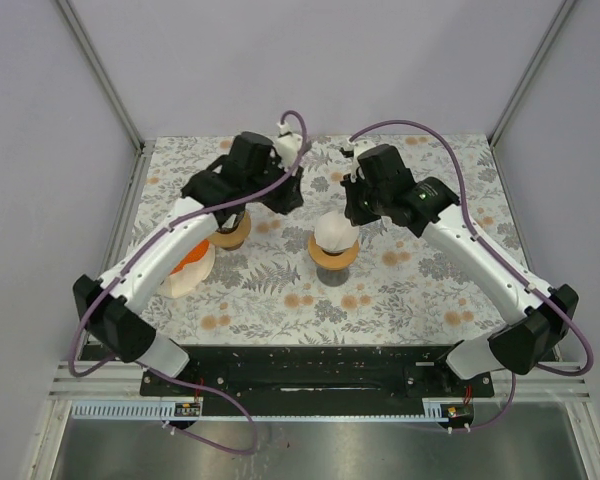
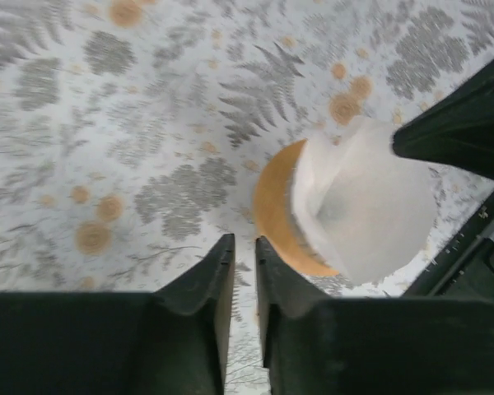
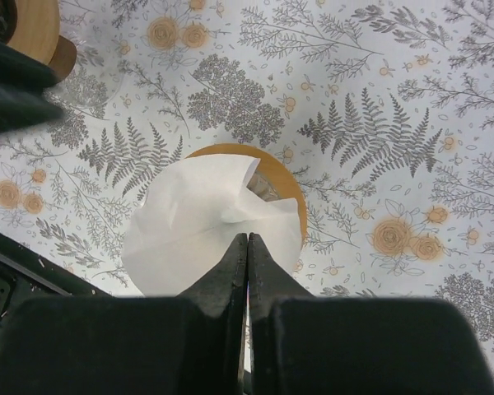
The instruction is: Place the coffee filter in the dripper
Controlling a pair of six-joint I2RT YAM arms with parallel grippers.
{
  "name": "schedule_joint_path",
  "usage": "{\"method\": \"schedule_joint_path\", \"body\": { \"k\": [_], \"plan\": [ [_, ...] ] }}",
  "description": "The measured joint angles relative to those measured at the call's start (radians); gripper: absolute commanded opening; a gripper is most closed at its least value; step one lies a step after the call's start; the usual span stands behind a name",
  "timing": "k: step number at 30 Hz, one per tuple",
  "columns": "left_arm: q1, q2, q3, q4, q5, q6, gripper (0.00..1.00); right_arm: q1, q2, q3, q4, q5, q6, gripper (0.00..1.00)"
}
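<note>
The dripper (image 1: 334,258) stands mid-table on its wooden collar (image 3: 284,181). The white coffee filter (image 3: 193,226) lies crumpled over the dripper's mouth, and a bit of glass shows at its right edge. My right gripper (image 3: 247,237) is right above it, shut, with its tips pinching a puckered fold of the paper. In the top view the right gripper (image 1: 352,210) hangs over the filter (image 1: 334,230). My left gripper (image 2: 243,243) hovers just left of the dripper (image 2: 273,206). Its jaws stand a narrow gap apart with only tablecloth between them, and they touch nothing.
A second wood-collared piece (image 1: 230,234) stands under the left arm and shows at the top left of the right wrist view (image 3: 33,29). An orange and white object (image 1: 188,270) lies at the left, half under the arm. The black base rail (image 1: 300,365) runs along the near edge.
</note>
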Motion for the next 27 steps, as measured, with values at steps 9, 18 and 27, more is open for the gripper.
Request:
{"method": "schedule_joint_path", "body": {
  "k": [9, 18, 27],
  "plan": [
    [0.310, -0.207, 0.029, -0.081, -0.075, 0.194, 0.00, -0.011, -0.047, 0.000, 0.000, 0.027, -0.008, 0.00],
    [0.383, -0.186, -0.153, -0.137, -0.111, 0.280, 0.00, -0.013, -0.047, -0.001, 0.000, 0.029, -0.015, 0.00],
    [0.403, -0.116, -0.188, -0.121, -0.162, 0.323, 0.00, -0.021, -0.055, -0.028, 0.000, 0.042, -0.016, 0.00]
  ]
}}
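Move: The filter sitting in the left-hand dripper lies about 18 cm to the left of the left hand, some 7 cm ahead and 15 cm below. The coffee packet is on the table about 26 cm to the left hand's left and 2 cm back. The centre dripper's filter is about 11 cm to its right, nearly level fore and aft, and 9 cm below. From the right hand, the left-hand dripper's filter lies roughly 34 cm left, 8 cm ahead and 15 cm down. Fast leftward sweep of the left hand, about 20 cm, away from the centre dripper and towards the filter in the left-hand dripper. It arcs up some 7 cm and edges forward, then sinks to end about 5 cm below its start, touching nothing that can be seen. Its part-open fingers shut empty, the wrist rolling left side up and turning counter-clockwise, while the closed right hand eases slightly right and up. ##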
